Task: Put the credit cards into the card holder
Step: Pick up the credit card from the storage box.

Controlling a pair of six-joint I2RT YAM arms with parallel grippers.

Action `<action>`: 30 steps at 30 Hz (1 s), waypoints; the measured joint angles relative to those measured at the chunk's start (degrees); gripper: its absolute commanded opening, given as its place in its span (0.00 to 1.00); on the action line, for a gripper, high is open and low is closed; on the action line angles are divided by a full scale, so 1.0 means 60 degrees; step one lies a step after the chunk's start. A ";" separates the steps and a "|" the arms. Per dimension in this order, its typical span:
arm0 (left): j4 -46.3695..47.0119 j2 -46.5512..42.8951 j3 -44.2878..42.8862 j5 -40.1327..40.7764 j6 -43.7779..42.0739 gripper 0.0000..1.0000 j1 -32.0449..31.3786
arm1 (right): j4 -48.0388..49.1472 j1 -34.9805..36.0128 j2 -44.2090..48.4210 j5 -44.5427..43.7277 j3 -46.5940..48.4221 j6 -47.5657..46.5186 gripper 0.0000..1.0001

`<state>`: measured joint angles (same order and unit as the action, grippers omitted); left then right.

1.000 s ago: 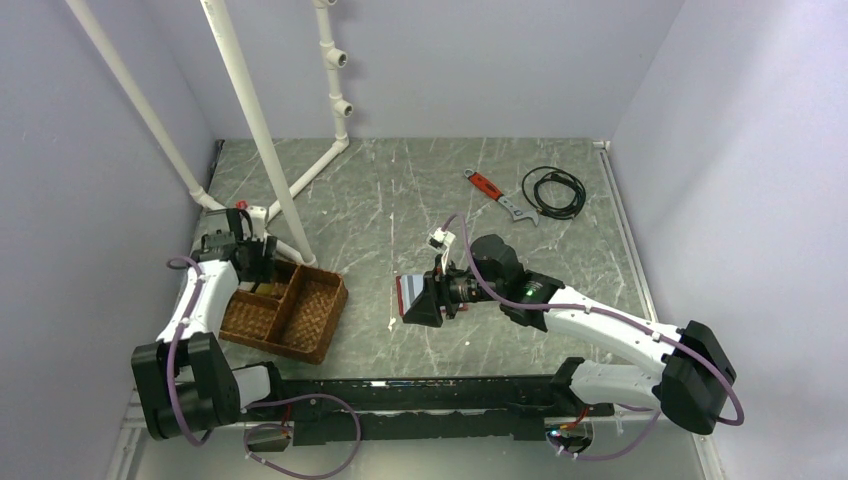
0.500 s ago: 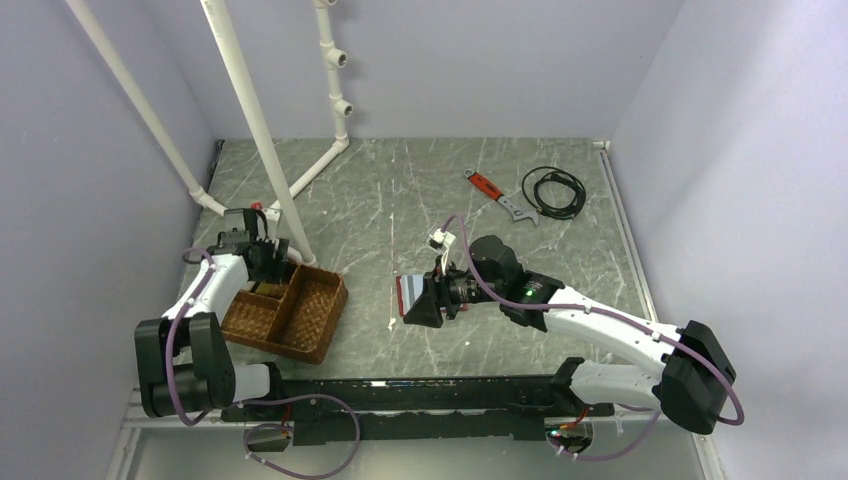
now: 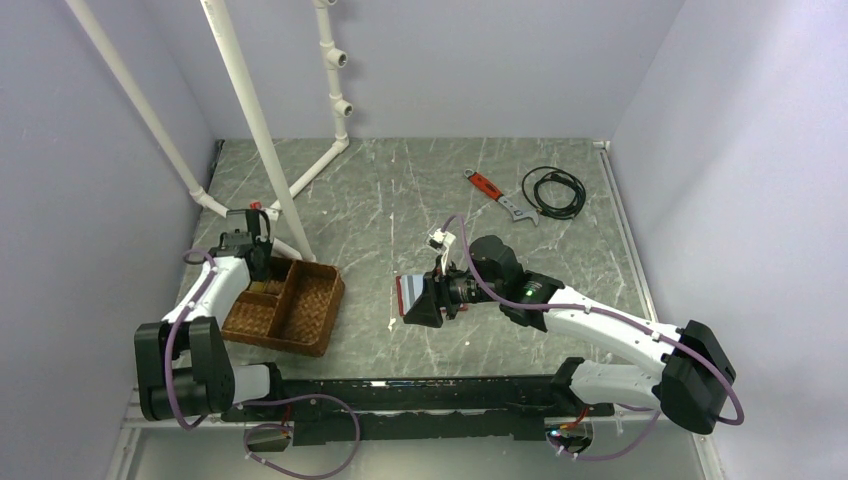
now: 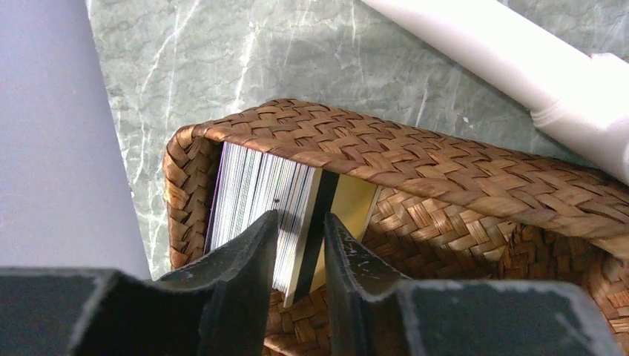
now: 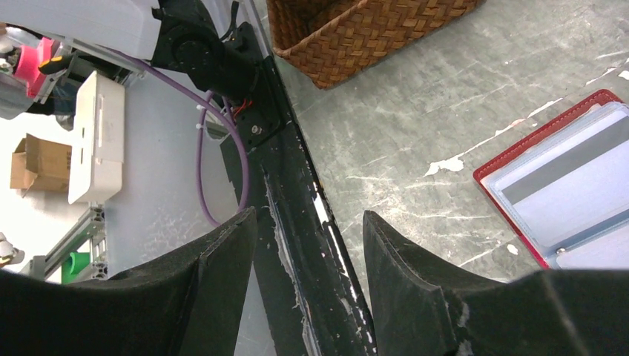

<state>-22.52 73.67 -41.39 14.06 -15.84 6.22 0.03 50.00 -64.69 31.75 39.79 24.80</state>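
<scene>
Several credit cards (image 4: 256, 185) stand on edge in the far-left compartment of a brown wicker tray (image 4: 445, 170), pale ones and a gold-brown one (image 4: 352, 204) with a dark stripe. My left gripper (image 4: 300, 216) hangs just over them, jaws narrowly apart astride the gold card's edge. In the top view it (image 3: 250, 262) is at the tray's (image 3: 285, 310) far-left corner. The red card holder (image 5: 571, 185) lies open on the table, a grey-striped card in its clear sleeves. My right gripper (image 5: 308, 215) is open and empty, hovering at the holder's (image 3: 408, 292) near-left side.
White pipes (image 3: 265, 130) slant up right behind the tray; one passes close by in the left wrist view (image 4: 504, 59). A red-handled wrench (image 3: 490, 188) and a coiled black cable (image 3: 555, 190) lie at the far right. The black base rail (image 5: 297, 200) runs along the near edge.
My left gripper has narrowed its jaws over the tray's far-left compartment, and the tray has turned slightly. The right arm and the card holder have not moved.
</scene>
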 measured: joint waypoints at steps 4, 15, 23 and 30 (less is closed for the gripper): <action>-0.0004 -0.0350 0.0058 0.0058 -0.0004 0.18 -0.0022 | 0.0000 0.0011 -0.0015 -0.0004 0.0000 0.0000 0.57; -0.0368 -0.0962 0.0015 -0.0222 0.0015 0.00 -0.0040 | 0.0000 0.0015 -0.0069 -0.0004 0.0000 0.0000 0.58; -0.1905 -0.1541 -0.1049 -0.0361 0.0219 0.00 -0.0044 | 0.0000 0.0015 -0.0102 -0.0033 0.0000 0.0000 0.58; -0.3104 -0.2517 -0.2193 0.0157 0.1519 0.00 -0.0040 | -0.0004 -0.0025 -0.0219 -0.0066 0.0000 0.0000 0.58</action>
<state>-41.15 58.57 -54.54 15.00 -6.72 5.98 0.01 49.84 -66.00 31.35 39.79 24.80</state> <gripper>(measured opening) 0.009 0.575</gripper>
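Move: The credit card to be taken, at the right end of the white card stack in the storage box, stands between the left hand's open fingertips, its middle about 2 cm below the hand point. The stack's middle is some 3 cm to the left and level with it, the yellow card about 2 cm to the right; the box's large empty compartment lies roughly 13 cm right and 10 cm back. From the idle right hand the card is about 38 cm left, 14 cm ahead and well below. The left fingers close on the card between them and lift it some 11 cm, up out of the box. ##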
